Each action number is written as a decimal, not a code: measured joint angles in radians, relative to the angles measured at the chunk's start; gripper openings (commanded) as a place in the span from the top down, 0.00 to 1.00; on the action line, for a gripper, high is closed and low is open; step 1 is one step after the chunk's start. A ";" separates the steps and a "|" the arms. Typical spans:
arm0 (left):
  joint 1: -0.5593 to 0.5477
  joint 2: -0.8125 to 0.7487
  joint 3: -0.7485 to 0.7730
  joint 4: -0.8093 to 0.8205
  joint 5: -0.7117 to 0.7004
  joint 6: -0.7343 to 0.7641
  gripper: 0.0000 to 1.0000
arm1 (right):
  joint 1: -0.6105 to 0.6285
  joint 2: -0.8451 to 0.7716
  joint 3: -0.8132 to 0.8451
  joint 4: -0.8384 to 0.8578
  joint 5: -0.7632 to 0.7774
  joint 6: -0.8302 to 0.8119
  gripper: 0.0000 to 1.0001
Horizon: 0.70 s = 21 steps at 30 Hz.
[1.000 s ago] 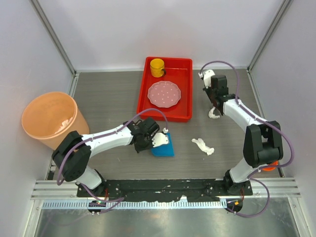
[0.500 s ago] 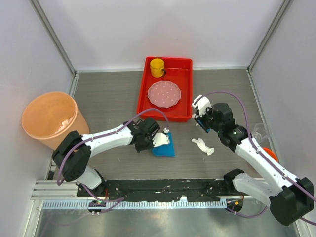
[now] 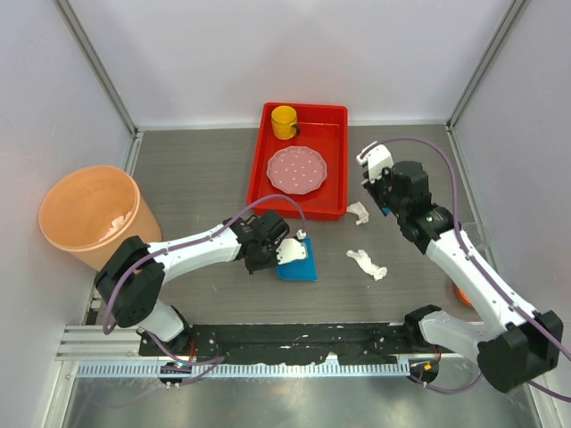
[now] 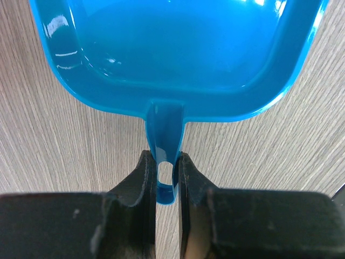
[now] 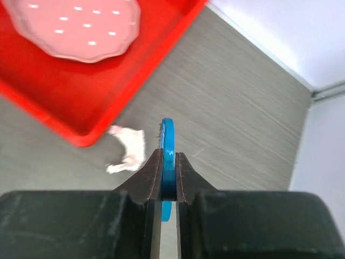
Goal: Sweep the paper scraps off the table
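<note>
Two crumpled white paper scraps lie on the dark wood-grain table (image 3: 196,178). One paper scrap (image 3: 359,212) is by the red tray's near right corner and also shows in the right wrist view (image 5: 128,148). The other paper scrap (image 3: 368,263) lies nearer the front. My right gripper (image 3: 376,194) is shut on a thin blue brush handle (image 5: 168,156), just right of the first scrap. My left gripper (image 3: 280,253) is shut on the handle (image 4: 164,162) of a blue dustpan (image 3: 297,266), which rests flat on the table and looks empty in the left wrist view (image 4: 178,48).
A red tray (image 3: 337,160) at the back middle holds a pink dotted plate (image 3: 297,168) and a yellow cup (image 3: 284,120). An orange bucket (image 3: 89,214) stands at the left. An orange object (image 3: 461,294) shows under my right arm. White walls bound the table.
My right gripper swung from the back right towards the tray, then drew back. The scrap that lay near it now sits further left, by the tray's corner. My left arm has not moved.
</note>
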 measured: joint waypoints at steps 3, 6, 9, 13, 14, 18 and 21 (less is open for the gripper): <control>0.000 0.000 0.000 0.000 0.000 -0.001 1.00 | -0.089 0.100 0.006 0.116 -0.037 -0.053 0.99; 0.000 0.000 0.000 0.000 -0.003 -0.002 1.00 | -0.137 0.226 -0.003 0.197 -0.109 -0.140 0.99; 0.000 0.000 0.000 0.001 -0.005 -0.002 1.00 | -0.138 0.295 -0.048 0.248 -0.224 -0.235 0.99; 0.000 -0.002 0.000 0.005 -0.006 -0.002 1.00 | -0.138 0.314 -0.098 0.271 -0.335 -0.317 0.99; 0.000 -0.003 0.000 0.005 -0.006 -0.002 1.00 | -0.139 0.313 -0.098 0.268 -0.349 -0.330 0.99; 0.000 -0.007 0.000 0.008 -0.014 0.003 1.00 | -0.145 0.293 -0.099 0.220 -0.395 -0.363 0.99; 0.000 -0.008 -0.002 0.013 -0.024 0.015 1.00 | -0.144 0.217 -0.114 0.128 -0.440 -0.368 0.99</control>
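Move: The near paper scrap lies about 2 cm ahead of the right hand, 2 cm to its left and some 21 cm below; the brush is already in that hand. A second scrap lies about 12 cm back, straight below otherwise; the dustpan is 12 cm back and 16 cm left, the red tray's middle 19 cm ahead and 14 cm left. From the left hand, the near scrap is about 14 cm ahead, 19 cm right and 3 cm below. Keeping its grip on the brush, the right hand reaches about 6 cm forward and drops nearly 10 cm, drifting a little right at first, to bring the brush down on the far side of the scrap by the tray's near right corner. Staying low, it then draws back some 4 cm and a little left, pulling the scrap towards the robot with the brush as the wrist turns about 25 degrees counter-clockwise, while the left hand keeps holding the dustpan almost still. ##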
